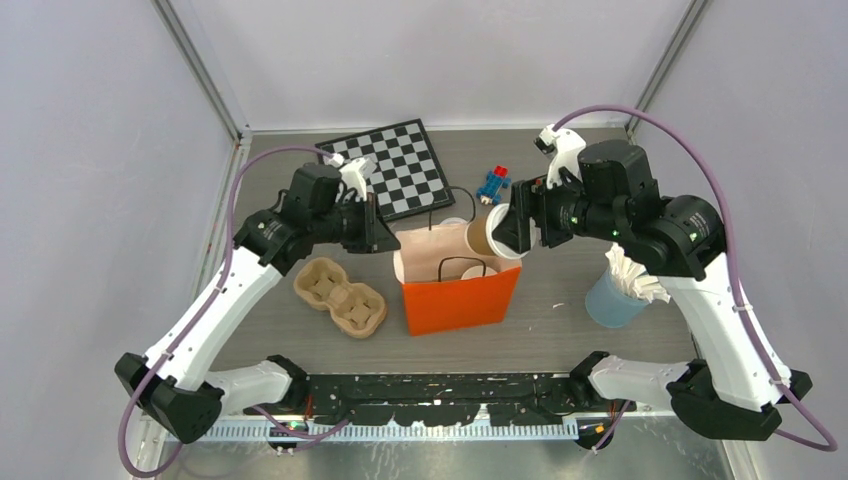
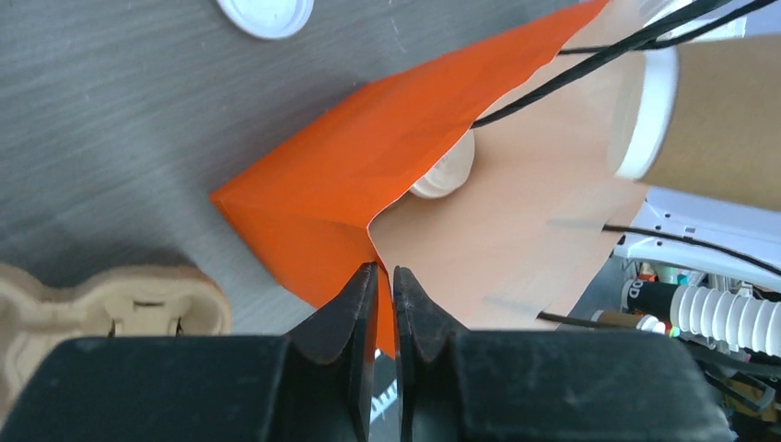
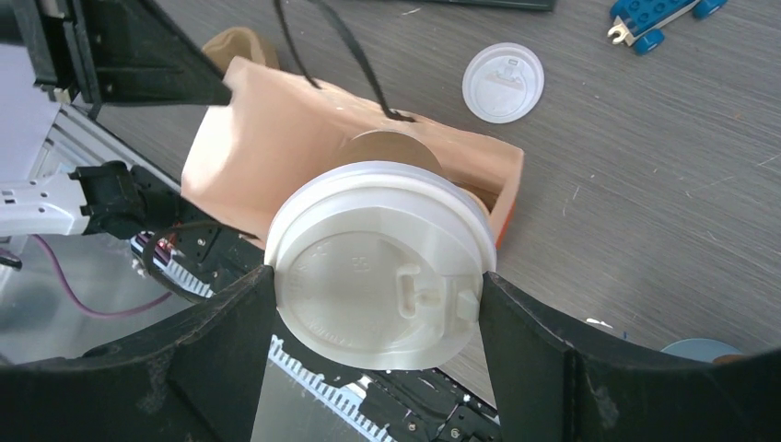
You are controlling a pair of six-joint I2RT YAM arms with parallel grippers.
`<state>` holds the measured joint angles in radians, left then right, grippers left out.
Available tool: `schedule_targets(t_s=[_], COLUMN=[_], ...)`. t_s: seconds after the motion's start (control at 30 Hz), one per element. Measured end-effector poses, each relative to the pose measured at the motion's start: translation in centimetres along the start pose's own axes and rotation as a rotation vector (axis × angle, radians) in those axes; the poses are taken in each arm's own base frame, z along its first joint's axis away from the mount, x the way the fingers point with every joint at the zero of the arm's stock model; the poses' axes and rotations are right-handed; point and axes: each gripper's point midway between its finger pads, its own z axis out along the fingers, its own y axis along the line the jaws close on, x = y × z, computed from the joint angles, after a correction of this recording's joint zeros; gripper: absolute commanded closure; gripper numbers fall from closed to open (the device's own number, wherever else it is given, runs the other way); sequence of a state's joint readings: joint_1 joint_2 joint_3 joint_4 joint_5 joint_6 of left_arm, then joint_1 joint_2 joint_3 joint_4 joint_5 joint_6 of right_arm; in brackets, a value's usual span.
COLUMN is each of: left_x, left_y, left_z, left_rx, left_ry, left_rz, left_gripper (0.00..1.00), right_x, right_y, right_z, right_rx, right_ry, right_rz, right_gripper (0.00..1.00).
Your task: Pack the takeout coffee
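Observation:
A takeout coffee cup, brown paper with a white lid, hangs tilted on its side over the open mouth of an orange paper bag. My right gripper is shut on it, one finger on each side of the lid rim. My left gripper is shut on the bag's left rim, with orange paper pinched between its jaws. In the left wrist view the cup sits at the upper right above the bag's tan inside. A pale round object shows inside the bag, partly hidden.
A tan pulp cup tray lies left of the bag. A loose white lid rests on the table behind the bag. A chessboard and a blue toy lie at the back. A pale blue tumbler stands at the right.

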<state>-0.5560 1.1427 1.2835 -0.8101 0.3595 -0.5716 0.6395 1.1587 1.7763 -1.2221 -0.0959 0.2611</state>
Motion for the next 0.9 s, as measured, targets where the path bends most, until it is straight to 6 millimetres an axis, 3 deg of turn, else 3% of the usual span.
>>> schedule_targets(t_s=[0.23,0.37,0.6,0.9], left_x=[-2.1,-3.1,-4.4,-2.6], left_y=[-0.4,-0.7,-1.7,-1.3], left_z=[1.6,2.2,1.4,-0.6], left_rx=[0.035,0.051,0.058,0.013], left_ry=[-0.063,-0.088,-0.109,-0.068], left_rz=[0.065,0.087,0.098,0.019], left_gripper=[0.82,0.62,0.53,0.52], right_x=[0.6,1.0,1.8,2.2], right_y=[0.6,1.0,1.6,2.1], right_z=[1.0,2.1,3.9,6.7], right_rx=[-0.017,-0.016,-0.001,0.021], right_ry=[0.041,0.074,0.128,0.165], right_rz=[-0.037,-0.062,-0.140,-0.270], right_gripper=[0.23,0.23,0.24,0.24])
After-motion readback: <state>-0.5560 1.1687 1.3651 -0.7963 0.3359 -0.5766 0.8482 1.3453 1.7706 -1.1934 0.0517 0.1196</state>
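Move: The right hand holds a lidded coffee cup by its lid; the mouth of the orange bag lies some 8 cm to its left, 2 cm ahead and 10 cm below. The cup in the bag is roughly 4 cm left, 4 cm ahead and 27 cm down, and the loose lid about 7 cm left, 20 cm ahead and 36 cm down. The left hand pinches the bag's left rim, with the mouth's middle about 11 cm to its right, level with it. Right hand lowers the cup about 5 cm left and down into the bag; left fingers release the rim. ##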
